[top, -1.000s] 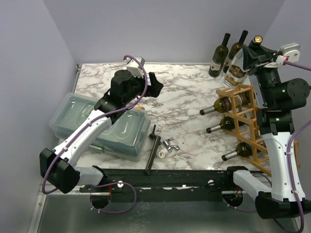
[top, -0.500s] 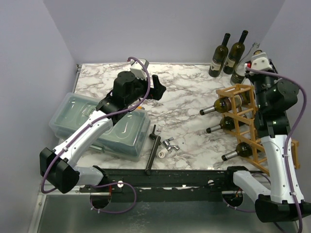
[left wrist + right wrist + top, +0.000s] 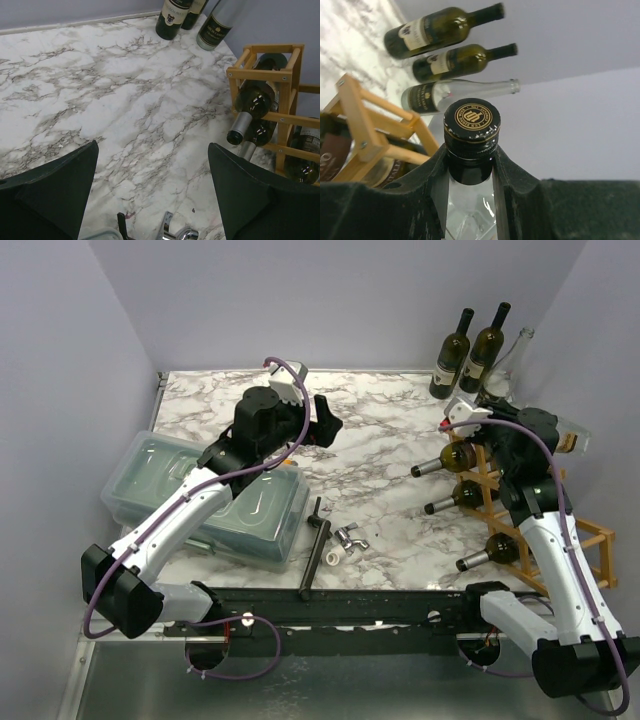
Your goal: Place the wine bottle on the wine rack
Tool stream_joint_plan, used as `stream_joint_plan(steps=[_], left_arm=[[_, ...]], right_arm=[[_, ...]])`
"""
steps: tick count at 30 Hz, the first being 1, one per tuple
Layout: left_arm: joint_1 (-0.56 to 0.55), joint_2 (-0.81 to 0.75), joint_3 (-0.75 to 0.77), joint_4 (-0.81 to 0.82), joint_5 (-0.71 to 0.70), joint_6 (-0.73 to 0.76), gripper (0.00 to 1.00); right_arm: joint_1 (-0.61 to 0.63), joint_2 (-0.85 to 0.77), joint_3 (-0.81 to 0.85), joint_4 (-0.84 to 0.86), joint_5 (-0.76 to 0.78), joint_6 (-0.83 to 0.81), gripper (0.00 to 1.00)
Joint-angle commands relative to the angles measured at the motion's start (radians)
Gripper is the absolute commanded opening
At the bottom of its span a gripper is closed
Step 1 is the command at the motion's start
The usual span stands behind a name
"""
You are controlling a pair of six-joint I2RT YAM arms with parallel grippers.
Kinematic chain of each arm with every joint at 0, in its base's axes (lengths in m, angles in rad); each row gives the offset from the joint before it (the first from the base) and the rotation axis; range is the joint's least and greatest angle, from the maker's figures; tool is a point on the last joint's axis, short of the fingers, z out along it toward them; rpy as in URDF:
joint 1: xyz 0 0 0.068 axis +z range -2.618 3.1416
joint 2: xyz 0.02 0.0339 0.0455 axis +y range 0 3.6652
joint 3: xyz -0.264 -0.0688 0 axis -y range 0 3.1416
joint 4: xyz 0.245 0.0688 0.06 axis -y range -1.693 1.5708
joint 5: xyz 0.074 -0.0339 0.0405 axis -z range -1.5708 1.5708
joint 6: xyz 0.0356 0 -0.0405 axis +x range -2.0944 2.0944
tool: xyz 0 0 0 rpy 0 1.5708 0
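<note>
My right gripper (image 3: 537,428) is shut on the neck of a clear glass wine bottle (image 3: 572,438) with a black cap (image 3: 472,120). It holds the bottle tilted past the far corner of the wine rack (image 3: 497,430). The fingers (image 3: 517,180) clamp just below the cap. The light-brown wooden rack also shows in the right wrist view (image 3: 355,120) and the left wrist view (image 3: 280,80). It holds three dark bottles lying down, necks pointing left (image 3: 455,455). My left gripper (image 3: 325,425) is open and empty above the marble table, well left of the rack.
Two dark bottles (image 3: 452,355) and a clear one (image 3: 512,355) stand at the back right corner. A clear plastic lidded bin (image 3: 200,495) lies at the left. A black bar (image 3: 318,545), metal fittings (image 3: 350,537) and a small white cylinder (image 3: 333,557) lie near the front centre.
My right arm has swung the clear bottle down from high and upright at the back right to tilted past the rack's far corner. The left arm has barely moved.
</note>
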Motion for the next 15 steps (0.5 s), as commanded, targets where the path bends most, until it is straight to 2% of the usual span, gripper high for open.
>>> stream_joint_plan(steps=[1,5,15], left_arm=[[-0.005,-0.001,0.032,-0.001,-0.010,0.010,0.92],[-0.006,0.007,0.032,-0.003,-0.014,0.013,0.92],[-0.006,0.026,0.034,-0.006,-0.013,0.011,0.92]], right_arm=[[0.036,-0.042,-0.006,0.008,0.049,-0.233,0.01],[0.070,-0.071,-0.029,-0.071,0.077,-0.290,0.01],[0.106,-0.157,-0.093,-0.196,0.080,-0.274,0.01]])
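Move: The right hand holds the clear wine bottle by its neck, cap to the left, base out to the right and lower. The rack's free middle step lies about 9 cm back, 4 cm right and 20 cm below this hand. The rack's upper bottle is level with the hand, roughly 6 cm left and 18 cm below; the standing clear bottle is some 22 cm ahead, 8 cm right. From the left hand, that step lies about 43 cm right and 8 cm back, 16 cm lower. Lower the right gripper about 5 cm towards the rack's middle step, sinking fast at first, and draw it back some 4 cm with a slight shift left. Keep the grip on the bottle's neck while rolling the wrist so the cap side dips and the base comes up, and tip the fingers a little downward, each about 10 degrees. ##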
